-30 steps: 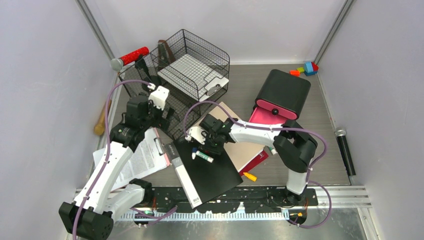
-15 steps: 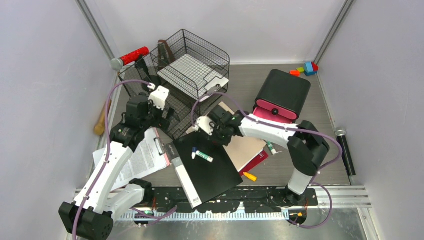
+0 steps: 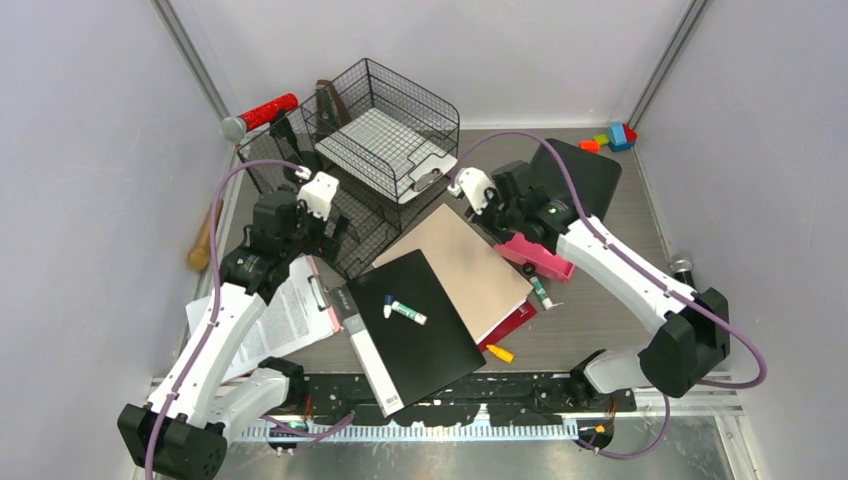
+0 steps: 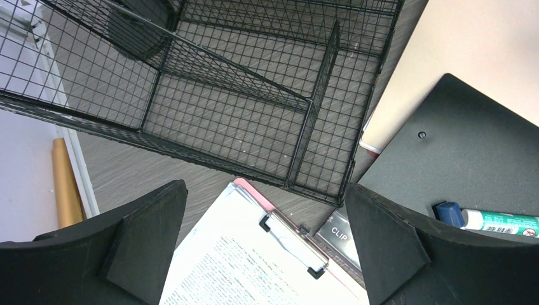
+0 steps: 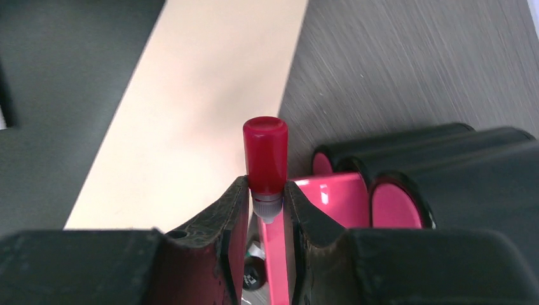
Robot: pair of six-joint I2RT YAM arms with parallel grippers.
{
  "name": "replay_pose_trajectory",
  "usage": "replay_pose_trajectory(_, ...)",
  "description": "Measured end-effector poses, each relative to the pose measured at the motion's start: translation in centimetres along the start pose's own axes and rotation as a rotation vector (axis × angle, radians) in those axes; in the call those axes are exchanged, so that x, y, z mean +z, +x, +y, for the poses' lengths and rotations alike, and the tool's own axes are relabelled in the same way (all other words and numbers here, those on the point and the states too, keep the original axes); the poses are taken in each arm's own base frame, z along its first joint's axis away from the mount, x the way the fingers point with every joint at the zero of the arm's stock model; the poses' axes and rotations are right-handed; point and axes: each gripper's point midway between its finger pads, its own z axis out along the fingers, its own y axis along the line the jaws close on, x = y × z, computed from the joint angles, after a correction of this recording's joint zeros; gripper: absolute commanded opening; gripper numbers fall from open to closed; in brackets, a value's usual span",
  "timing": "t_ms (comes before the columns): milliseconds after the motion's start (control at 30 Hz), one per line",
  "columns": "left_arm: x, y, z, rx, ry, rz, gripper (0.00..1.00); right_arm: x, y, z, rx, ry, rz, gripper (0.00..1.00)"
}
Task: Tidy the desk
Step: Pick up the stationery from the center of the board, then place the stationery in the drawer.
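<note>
The desk [image 3: 610, 330] is a grey wood-grain top. My right gripper [image 3: 520, 205] [image 5: 265, 190] is shut on a red-capped marker [image 5: 265, 154], which stands up between the fingers over the open pink drawer [image 5: 330, 198] [image 3: 540, 257] of the black drawer unit [image 3: 585, 172]. My left gripper [image 3: 338, 228] [image 4: 267, 203] hangs open and empty above a clipboard with printed paper [image 4: 254, 267] [image 3: 290, 315], beside the black wire-mesh rack [image 4: 254, 108] [image 3: 390, 130]. A blue-capped marker [image 3: 405, 312] lies on a black folder [image 3: 425, 340].
A tan folder [image 3: 465, 260] lies under the black one. A green marker [image 3: 540, 293] and an orange marker [image 3: 500, 353] lie near its right edge. A red microphone [image 3: 262, 113], toy blocks [image 3: 612, 137], a black microphone [image 3: 692, 300] and a wooden stick [image 3: 203, 240] lie along the walls.
My right arm has swung from over the black folder back and to the right, carrying the red-capped marker to the drawer unit. The left arm has not moved.
</note>
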Motion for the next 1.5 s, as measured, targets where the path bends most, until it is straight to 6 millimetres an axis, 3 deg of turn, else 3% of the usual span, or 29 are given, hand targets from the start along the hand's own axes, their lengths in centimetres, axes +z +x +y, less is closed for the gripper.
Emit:
replay_pose_trajectory(200, 0.0, 0.0, 0.0, 0.0, 0.0, 0.0, 0.99, -1.5, 2.9, -2.8, 0.051, 0.071, 0.028, 0.18)
replay_pose_trajectory(367, 0.0, -0.1, -0.2, 0.0, 0.014, -0.004, 0.99, -1.7, 6.5, -3.9, 0.092, 0.091, 0.102, 0.21)
replay_pose_trajectory(667, 0.0, -0.2, -0.5, 0.0, 0.03, -0.01, 0.99, -1.4, 10.9, -4.0, 0.137, 0.087, 0.2, 0.54)
replay_pose_trajectory(800, 0.0, -0.2, -0.6, 0.0, 0.032, -0.01, 0.99, -1.6, 11.0, -4.2, 0.142, 0.092, 0.199, 0.62)
replay_pose_trajectory(1133, 0.0, -0.2, -0.6, 0.0, 0.032, -0.011, 0.99, -3.5, 9.1, -3.7, 0.163, 0.085, 0.108, 0.64)
replay_pose_trajectory(1500, 0.0, -0.2, -0.7, 0.001, 0.039, -0.012, 0.99, -5.8, 7.0, 1.3, 0.185, -0.128, -0.008, 0.73)
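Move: The red tube is already pinched in the right gripper. The open pink drawer lies about 12 cm to the right of it, only 1 cm farther out and some 13 cm below. The black drawer unit stands about 12 cm ahead and 19 cm right; the small glue stick lies 7 cm back and 13 cm right, the tan folder 3 cm back and 6 cm left. From the left gripper, the drawer is roughly 43 cm right and 3 cm ahead. Carry the held red tube with the right gripper about 11 cm to the right over the open pink drawer, sinking some 5 cm on the way and turning slightly clockwise. Open the fingers above the drawer to let the tube go, then lift about 4 cm and draw back and left off the drawer, fingers staying open and the wrist turning back. ##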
